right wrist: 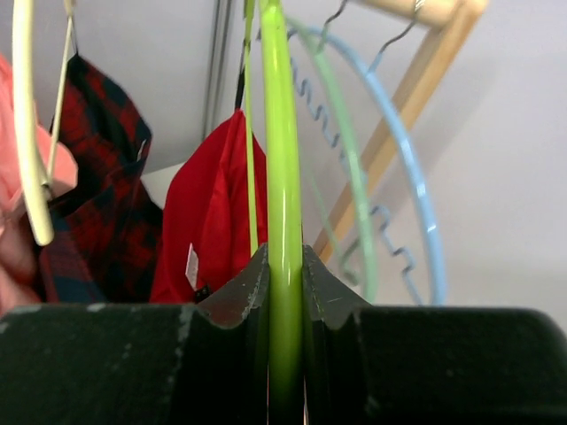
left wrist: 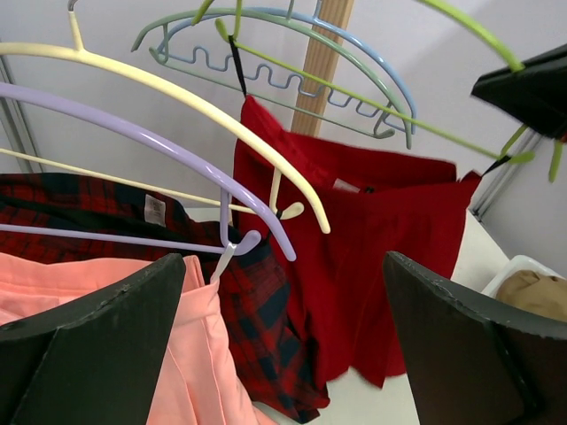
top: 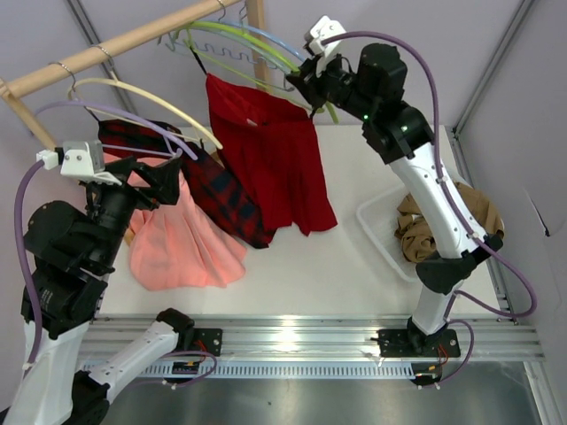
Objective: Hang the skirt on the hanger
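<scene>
The deep-red pleated skirt (top: 270, 159) hangs by thin black loops from the lime-green hanger (top: 252, 42), its hem hanging above the white table. From the left wrist the skirt (left wrist: 372, 257) shows below the hanger's thin bar (left wrist: 354, 97). My right gripper (top: 307, 84) is up at the hanger's right end, shut on it. In the right wrist view the green rod (right wrist: 283, 159) runs straight between the jaws of the right gripper (right wrist: 285, 270), with the skirt (right wrist: 213, 212) behind. My left gripper (top: 168, 177) is open and holds nothing, with its wide jaws (left wrist: 285, 266) facing the hanging clothes.
A wooden rail (top: 115, 44) carries the hangers. A red-and-black plaid skirt (top: 221, 190) hangs on a cream hanger, and a salmon-pink skirt (top: 182, 243) on a lilac one. A light-blue hanger (top: 266, 37) is beside the green one. A white bin (top: 376, 226) holds tan cloth (top: 443, 221).
</scene>
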Tool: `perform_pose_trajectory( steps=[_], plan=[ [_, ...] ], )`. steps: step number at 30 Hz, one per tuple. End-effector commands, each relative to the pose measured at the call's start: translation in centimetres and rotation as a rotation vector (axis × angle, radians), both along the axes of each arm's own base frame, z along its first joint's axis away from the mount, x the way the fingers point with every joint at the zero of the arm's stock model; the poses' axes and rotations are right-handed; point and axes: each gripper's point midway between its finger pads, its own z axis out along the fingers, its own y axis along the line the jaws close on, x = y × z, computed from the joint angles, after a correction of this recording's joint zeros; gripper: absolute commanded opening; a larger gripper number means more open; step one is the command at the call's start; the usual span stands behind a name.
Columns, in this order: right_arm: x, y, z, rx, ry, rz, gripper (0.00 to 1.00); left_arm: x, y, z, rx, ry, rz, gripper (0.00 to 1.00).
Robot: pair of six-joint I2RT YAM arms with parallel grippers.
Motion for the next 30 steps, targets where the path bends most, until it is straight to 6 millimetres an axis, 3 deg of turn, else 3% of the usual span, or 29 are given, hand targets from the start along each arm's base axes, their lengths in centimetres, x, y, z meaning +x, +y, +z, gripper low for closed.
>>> perform_pose_trajectory(
  steps=[1,4,11,14,18,23,28,30],
  plan=[
    [-2.9,-3.7,12.7,0.219,-0.348,0.029,0.00,0.2,0.1,-0.3,0.006,0.005,0.008,0.99],
    [-2.9,-3.3,13.2,0.252,-0.358,0.069,0.00,0.1,0.2,-0.2,0.004,0.004,0.010,1.00],
    [-1.6,0.8,11.8,0.313,-0.315,0.184,0.00,0.2,0.6,-0.7,0.014,0.024,0.034,1.00],
    [-2.1,2.9,11.4,0.309,-0.326,0.221,0.00,-0.2,0.9,-1.0,0.021,0.035,0.042,0.99],
    [-1.1,6.2,8.3,0.254,-0.295,0.230,0.00,-0.5,1.6,-2.1,0.025,0.059,0.071,0.99],
    [0.6,8.4,5.6,0.208,-0.283,0.194,0.00,-1.7,2.7,-2.9,0.019,0.076,0.099,0.99],
    [0.8,10.2,5.7,0.235,-0.311,0.191,0.00,-2.7,3.4,-4.3,0.028,0.102,0.110,1.00],
    [0.6,10.2,6.7,0.260,-0.336,0.182,0.00,-3.4,3.5,-4.9,0.024,0.109,0.102,1.00]
  ],
)
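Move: The right hand grips the lime hanger near its right end, the red skirt already on it. From this hand, the bare stretch of rail lies some 27 cm left, 10 cm ahead and 8 cm higher. Beside it, the cream hanger is about 33 cm left and level ahead, the mint hanger roughly 15 cm ahead and 11 cm left, both slightly higher. From the empty left hand, that rail stretch is about 28 cm ahead, straight on, and 11 cm up. Keep the right fingers shut on the lime hanger and ease it forward and slightly up, then sweep left about 14 cm while sinking some 6 cm, turning the wrist about 10 degrees counter-clockwise, to bring the hook from beside the mint hanger to the bare rail. Late on, draw the open left gripper back, left and down, about 5 cm in all. ##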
